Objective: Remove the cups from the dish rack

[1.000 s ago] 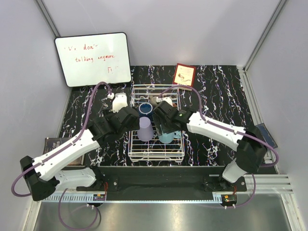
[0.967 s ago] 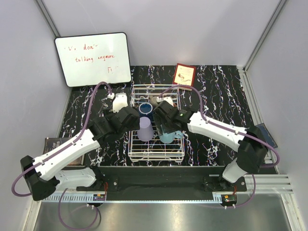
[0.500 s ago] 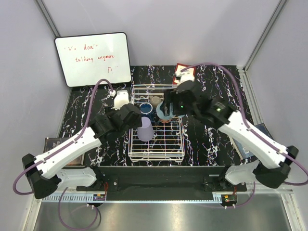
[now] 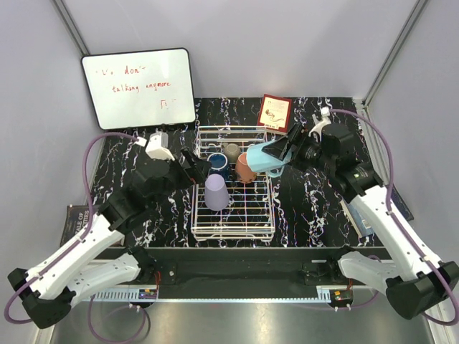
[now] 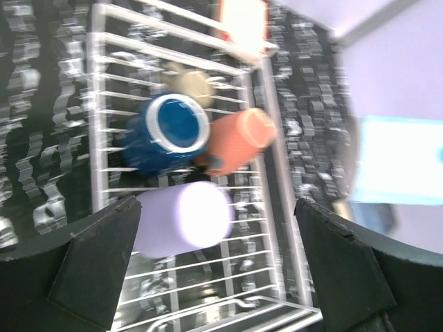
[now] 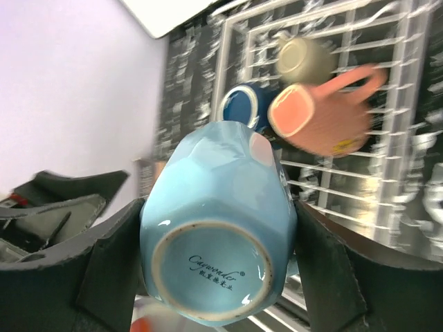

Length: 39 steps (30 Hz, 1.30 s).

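Observation:
The white wire dish rack (image 4: 233, 223) stands mid-table. A lavender tumbler (image 4: 216, 192) lies in it, with a dark blue cup (image 4: 217, 165), a salmon mug (image 4: 244, 170) and a grey-beige cup (image 4: 231, 150) behind it. My right gripper (image 4: 278, 153) is shut on a light blue mug (image 4: 262, 158), held in the air over the rack's right edge. In the right wrist view the mug (image 6: 218, 235) fills the gap between both fingers, base toward the camera. My left gripper (image 4: 193, 165) hangs open at the rack's left side, above the lavender tumbler (image 5: 183, 221), holding nothing.
A whiteboard (image 4: 138, 87) leans at the back left. A red card (image 4: 275, 112) stands behind the rack. A dark book (image 4: 72, 216) lies at the table's left edge, and a flat dark object (image 4: 398, 202) at the right edge.
The right arm has lifted the light blue mug out of the rack and carried it up and to the right. The left arm has risen a little and turned, still open.

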Each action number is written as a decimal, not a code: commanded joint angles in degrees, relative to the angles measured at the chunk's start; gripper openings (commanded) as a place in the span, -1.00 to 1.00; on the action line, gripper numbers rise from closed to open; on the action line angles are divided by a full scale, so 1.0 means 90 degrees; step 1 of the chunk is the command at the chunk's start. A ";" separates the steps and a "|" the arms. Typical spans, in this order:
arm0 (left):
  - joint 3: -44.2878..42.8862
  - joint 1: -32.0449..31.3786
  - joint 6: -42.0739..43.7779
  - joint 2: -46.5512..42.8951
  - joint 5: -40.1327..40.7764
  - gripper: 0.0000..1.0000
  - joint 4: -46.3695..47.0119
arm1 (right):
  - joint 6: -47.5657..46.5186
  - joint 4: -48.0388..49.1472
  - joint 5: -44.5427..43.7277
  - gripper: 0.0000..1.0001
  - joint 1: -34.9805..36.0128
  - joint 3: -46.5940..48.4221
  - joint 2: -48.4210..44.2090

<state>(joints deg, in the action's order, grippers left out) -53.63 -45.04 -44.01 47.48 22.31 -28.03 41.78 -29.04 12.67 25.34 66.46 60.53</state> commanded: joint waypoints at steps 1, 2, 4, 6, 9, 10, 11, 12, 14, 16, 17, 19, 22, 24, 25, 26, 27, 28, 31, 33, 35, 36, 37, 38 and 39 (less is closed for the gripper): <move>0.0089 0.0111 0.0046 0.0027 -0.1481 0.98 0.1375 | 0.1769 0.3105 0.2341 -1.00 -0.0393 -0.0888 -0.0232; 0.0138 0.0121 0.0027 0.0046 -0.1637 0.98 0.1483 | 0.1957 0.3863 0.2497 -1.00 -0.0394 -0.1054 -0.0222; 0.0216 0.0121 -0.0100 0.0046 -0.1999 0.95 0.1863 | 0.2464 0.4454 0.2830 -1.00 -0.0423 -0.1484 -0.0183; 0.0411 0.0121 -0.0265 0.0007 -0.2252 0.90 0.2349 | 0.3030 0.5420 0.3054 -1.00 -0.0443 -0.1883 -0.0125; 0.0655 0.0121 -0.0442 -0.0022 -0.2652 0.87 0.2996 | 0.3520 0.6271 0.3085 -1.00 -0.0453 -0.2237 -0.0007; 0.0694 0.0121 -0.0471 -0.0003 -0.2741 0.87 0.3094 | 0.3570 0.6370 0.3085 -1.00 -0.0453 -0.2267 0.0061; 0.0733 0.0121 -0.0529 0.0017 -0.2829 0.85 0.3298 | 0.3609 0.6535 0.3095 -1.00 -0.0443 -0.2325 0.0100; 0.0743 0.0121 -0.0559 0.0046 -0.2985 0.82 0.3348 | 0.3726 0.6643 0.3104 -1.00 -0.0453 -0.2345 0.0110; 0.0744 0.0121 -0.0589 0.0144 -0.3200 0.79 0.3504 | 0.3737 0.6713 0.3163 -1.00 -0.0453 -0.2335 0.0188; 0.0821 0.0121 -0.0637 0.0202 -0.3327 0.72 0.3719 | 0.3785 0.6839 0.3221 -1.00 -0.0453 -0.2335 0.0256; 0.0841 0.0121 -0.0666 0.0222 -0.3434 0.71 0.3942 | 0.3805 0.6878 0.3260 -1.00 -0.0453 -0.2355 0.0286; 0.0764 0.0121 -0.0696 0.0358 -0.3523 0.69 0.4042 | 0.3844 0.6918 0.3290 -1.00 -0.0453 -0.2355 0.0315; 0.0637 0.0111 -0.0686 0.0505 -0.3689 0.68 0.4217 | 0.3834 0.6918 0.3319 -1.00 -0.0443 -0.2374 0.0335; 0.0597 0.0092 -0.0696 0.0573 -0.3787 0.67 0.4325 | 0.3834 0.6918 0.3339 -1.00 -0.0443 -0.2384 0.0335; 0.0578 0.0073 -0.0715 0.0612 -0.3826 0.66 0.4442 | 0.3834 0.6908 0.3377 -1.00 -0.0443 -0.2384 0.0344; 0.0578 0.0043 -0.0725 0.0690 -0.3894 0.64 0.4520 | 0.3825 0.6908 0.3397 -1.00 -0.0443 -0.2394 0.0364; 0.0578 0.0024 -0.0735 0.0729 -0.3923 0.61 0.4608 | 0.3834 0.6918 0.3407 -1.00 -0.0443 -0.2403 0.0383; 0.0568 -0.0063 -0.0754 0.0788 -0.3953 0.58 0.4754 | 0.3834 0.6927 0.3426 -1.00 -0.0433 -0.2413 0.0393; 0.0539 -0.0249 -0.0745 0.0983 -0.3982 0.45 0.5057 | 0.3864 0.7005 0.3456 -1.00 -0.0384 -0.2472 0.0471; 0.0480 -0.0318 -0.0755 0.1139 -0.4031 0.33 0.5165 | 0.3864 0.7006 0.3485 -1.00 -0.0365 -0.2481 0.0510; 0.0441 -0.0367 -0.0755 0.1227 -0.4147 0.12 0.5272 | 0.3854 0.7006 0.3514 -1.00 -0.0345 -0.2511 0.0530; 0.0412 -0.0396 -0.0745 0.1315 -0.4197 0.05 0.5321 | 0.3854 0.7006 0.3524 -1.00 -0.0336 -0.2511 0.0559; 0.0392 -0.0416 -0.0755 0.1364 -0.4236 -0.01 0.5389 | 0.3864 0.7006 0.3534 -1.00 -0.0306 -0.2550 0.0579; 0.0373 -0.0435 -0.0745 0.1413 -0.4342 -0.18 0.5448 | 0.3873 0.7025 0.3553 -1.00 -0.0287 -0.2560 0.0598; 0.0344 -0.0474 -0.0745 0.1500 -0.4402 -0.28 0.5487 | 0.3873 0.7044 0.3563 -1.00 -0.0267 -0.2579 0.0627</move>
<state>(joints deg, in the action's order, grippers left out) -46.89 -47.68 -50.37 59.51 -12.05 13.74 75.40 27.18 44.31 21.89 42.63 65.95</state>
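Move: The light-blue cup is already in my right fingers, its open rim facing my left hand. Its middle is about 20 cm to the right of my left hand, 2 cm ahead and roughly level. From that left hand, the purple cup is 5 cm right, 1 ahead; the dark blue cup 5 right, 11 ahead; the orange cup 14 right, 11 ahead, all some 15 cm below. My right hand has the left hand about 25 cm to its left, 3 cm back and 3 below. My left hand swings some 14 cm to the right, rising about 5 and easing back a little, to meet the light-blue cup's rim. It turns clockwise and rolls its right side up, then its fingers close to under half open astride the rim. My right hand keeps its grip and brings the cup about 6 cm left, dipping, then rising again, while rolling its left side up some 35 degrees and turning counter-clockwise. ##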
